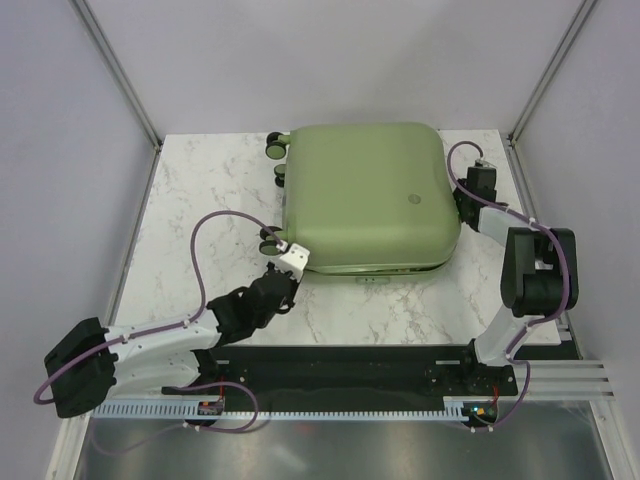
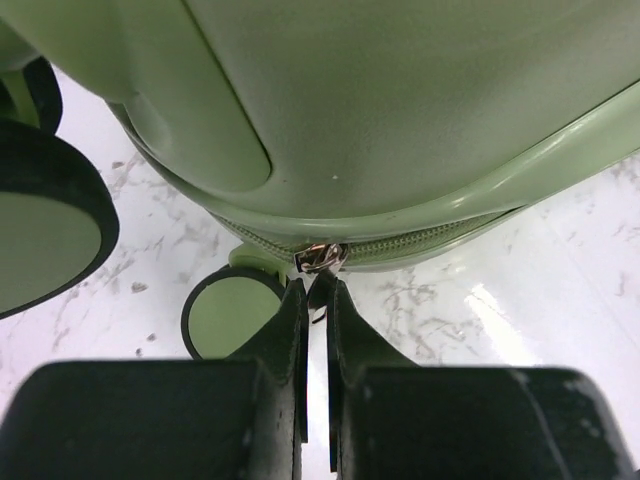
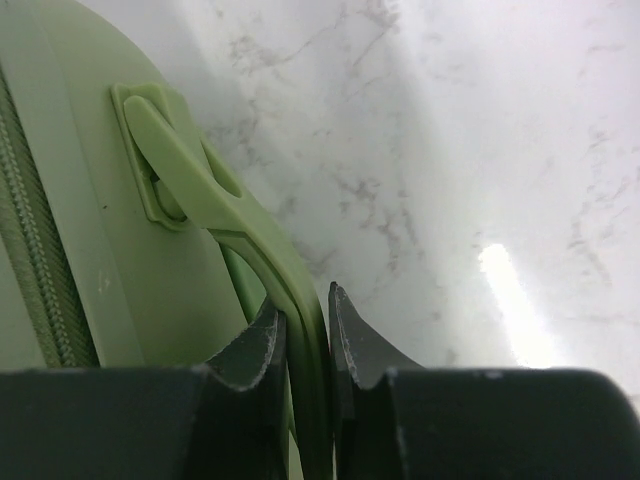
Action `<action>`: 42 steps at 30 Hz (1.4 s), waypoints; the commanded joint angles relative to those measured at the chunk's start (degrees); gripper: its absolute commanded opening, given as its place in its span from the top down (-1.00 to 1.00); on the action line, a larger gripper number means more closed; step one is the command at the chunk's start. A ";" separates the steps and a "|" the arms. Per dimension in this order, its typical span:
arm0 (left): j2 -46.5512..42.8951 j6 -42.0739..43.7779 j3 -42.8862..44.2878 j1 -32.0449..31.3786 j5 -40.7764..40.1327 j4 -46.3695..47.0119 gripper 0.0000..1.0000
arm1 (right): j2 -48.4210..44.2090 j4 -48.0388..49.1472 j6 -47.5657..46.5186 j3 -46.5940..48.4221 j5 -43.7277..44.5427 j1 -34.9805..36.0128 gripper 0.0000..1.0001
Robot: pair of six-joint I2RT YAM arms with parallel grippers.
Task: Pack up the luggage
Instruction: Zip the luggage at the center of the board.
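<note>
The luggage [image 1: 365,195], a pale sage-green hard-shell suitcase, lies flat and closed on the marble table, wheels to the left. My left gripper [image 1: 287,263] is at its near left corner by a caster wheel [image 1: 270,246]. In the left wrist view the left gripper [image 2: 319,287] is shut on the metal zipper pull [image 2: 321,258] of the seam zipper [image 2: 420,242]. My right gripper [image 1: 466,207] is at the suitcase's right side. In the right wrist view the right gripper [image 3: 305,315] is shut on the green side handle [image 3: 215,195].
Two more caster wheels [image 1: 273,147] stick out at the suitcase's far left. Metal frame posts [image 1: 118,70] rise at the table's back corners. A black rail [image 1: 350,370] with the arm bases runs along the near edge. Bare marble [image 1: 200,190] lies left of the suitcase.
</note>
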 commanded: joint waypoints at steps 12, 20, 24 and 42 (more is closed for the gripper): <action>-11.51 -6.17 3.12 -3.33 -1.56 -4.27 0.95 | 6.94 -10.25 12.16 1.18 14.49 7.00 1.00; -10.20 -12.86 8.40 -3.24 -8.01 -14.84 0.95 | 6.76 -10.52 14.45 1.26 18.27 7.00 1.00; -11.77 -9.18 5.60 -3.68 1.22 -10.02 0.94 | 7.11 -10.43 14.19 1.44 18.18 7.00 1.00; -20.04 -6.88 0.58 5.63 18.55 -13.06 -0.03 | 7.20 -9.90 12.61 2.58 14.58 7.09 1.00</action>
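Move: The left fingers are shut on the zip slider's pull tab; the slider is about 2 cm ahead and 1 cm to the right, at hand height. From this hand, the near casters stand some 6 cm ahead and 7 cm left, the latch about 16 cm right and level with it. The right hand holds the handle at its fingertips; from it the luggage's middle lies about 22 cm left, the slider about 20 cm back and 36 cm left. Leftward together first: the left hand, pinching the zip pull, goes about 4 cm left and 2 cm back while the right hand, keeping its grip on the handle, carries it some 5 cm left. Then the left fingers open about halfway and let go of the pull; that hand rises about 5 cm, swings some 4 cm back to the right and rolls its right side up about 15 degrees. The right hand all but stays put meanwhile. ##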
